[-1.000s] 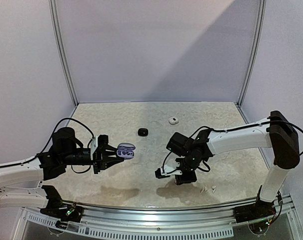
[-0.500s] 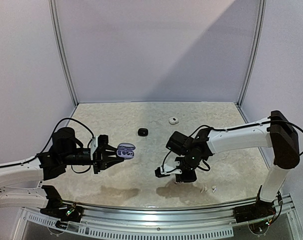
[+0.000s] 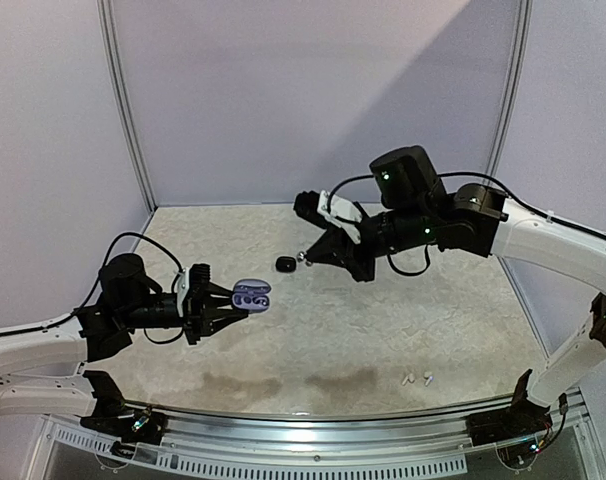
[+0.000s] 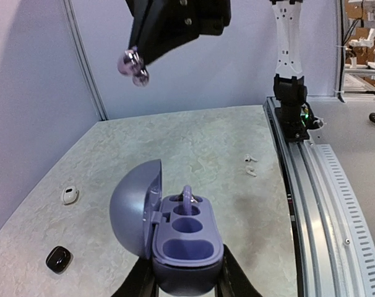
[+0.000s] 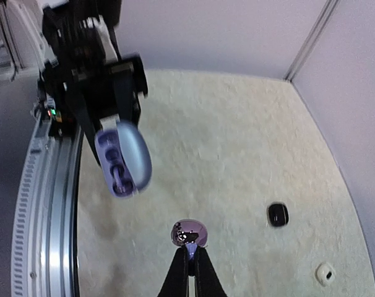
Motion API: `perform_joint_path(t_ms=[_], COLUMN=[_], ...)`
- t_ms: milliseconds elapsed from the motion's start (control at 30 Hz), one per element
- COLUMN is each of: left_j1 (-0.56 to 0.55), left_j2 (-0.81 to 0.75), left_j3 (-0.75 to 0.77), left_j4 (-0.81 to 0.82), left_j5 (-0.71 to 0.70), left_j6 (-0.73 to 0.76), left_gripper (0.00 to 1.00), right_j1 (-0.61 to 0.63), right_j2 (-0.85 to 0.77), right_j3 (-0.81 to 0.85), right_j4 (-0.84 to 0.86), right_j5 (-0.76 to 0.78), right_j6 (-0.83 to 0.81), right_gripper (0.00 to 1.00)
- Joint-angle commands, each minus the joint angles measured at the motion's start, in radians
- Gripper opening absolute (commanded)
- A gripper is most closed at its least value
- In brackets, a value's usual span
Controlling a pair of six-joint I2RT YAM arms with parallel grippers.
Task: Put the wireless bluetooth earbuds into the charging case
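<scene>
My left gripper [image 3: 223, 305] is shut on the base of a purple charging case [image 3: 251, 296], held above the table with its lid [image 4: 133, 207] swung open. One purple earbud [image 4: 187, 196] stands in the case's far slot, and the other slots [image 4: 187, 247] are bare. My right gripper [image 3: 309, 257] hangs high over the table's middle, shut on a second glossy purple earbud [image 5: 189, 232] by its tip. That earbud [image 4: 133, 64] hangs above and beyond the case [image 5: 122, 158], apart from it. Two white stemmed earbuds [image 3: 415, 379] lie near the front right edge.
A small black case [image 3: 285, 264] lies on the table below the right gripper, and a small white case [image 3: 347, 240] lies further back. Frame posts [image 3: 123, 110] and walls bound the back and sides. A metal rail [image 4: 311, 185] runs along the near edge.
The right arm has risen from the table's front and swung back and left, its jaws now shut on the purple earbud. The left gripper with the case has barely moved.
</scene>
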Motion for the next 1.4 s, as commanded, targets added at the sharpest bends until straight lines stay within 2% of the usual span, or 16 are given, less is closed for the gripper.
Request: perform_joint_path(t_ms=[0, 67, 367, 1200, 1367], left_j1=[-0.004, -0.004, -0.004, -0.004, -0.004], left_j2=[0.005, 0.006, 0.013, 0.013, 0.014], left_j3=[-0.012, -0.011, -0.005, -0.003, -0.004], left_j4=[0.088, 0.104, 0.105, 0.082, 0.083], left_j5=[0.044, 0.048, 0.058, 0.065, 0.064], left_j6=[-0.035, -0.042, -0.029, 0.009, 0.012], left_gripper=[0.00, 0.00, 0.00, 0.00, 0.00], right_j1=[0.054, 0.080, 0.173, 0.182, 0.192], right_j2=[0.016, 0.044, 0.206, 0.344, 0.374], right_j3=[0.026, 0.062, 0.248, 0.373, 0.405], right_j4=[0.202, 0.219, 0.021, -0.191, -0.193], right_j5=[-0.130, -0.137, -0.135, 0.007, 0.019], right_j6=[0.095, 0.081, -0.039, -0.183, -0.193], right_gripper=[0.00, 0.00, 0.00, 0.00, 0.06])
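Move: The right hand, holding an earbud, has the open charging case about 9 cm to its left, 5 cm back and 4 cm below; an earbud seems already set in the case's right-hand end. The black case lies on the table some 31 cm ahead, 5 cm left and 25 cm below the right hand, and the white earbuds about 21 cm right, 6 cm back and 26 cm below it. The left hand pinches the charging case, its middle some 2 cm right of and 1 cm above that hand's point. The right hand carries the pinched earbud left about 9 cm and back some 7 cm towards the charging case, first arching up 5 cm and turning about 15 degrees counter-clockwise, then sinks roughly 7 cm from that peak, easing a little forward and slowing, to bring the earbud into the well nearest the left fingers. The left hand keeps its grip on the charging case, raising it about 1.5 cm with a slight tilt and then letting it down a touch, while the right fingers keep hold of the earbud's lilac end. ##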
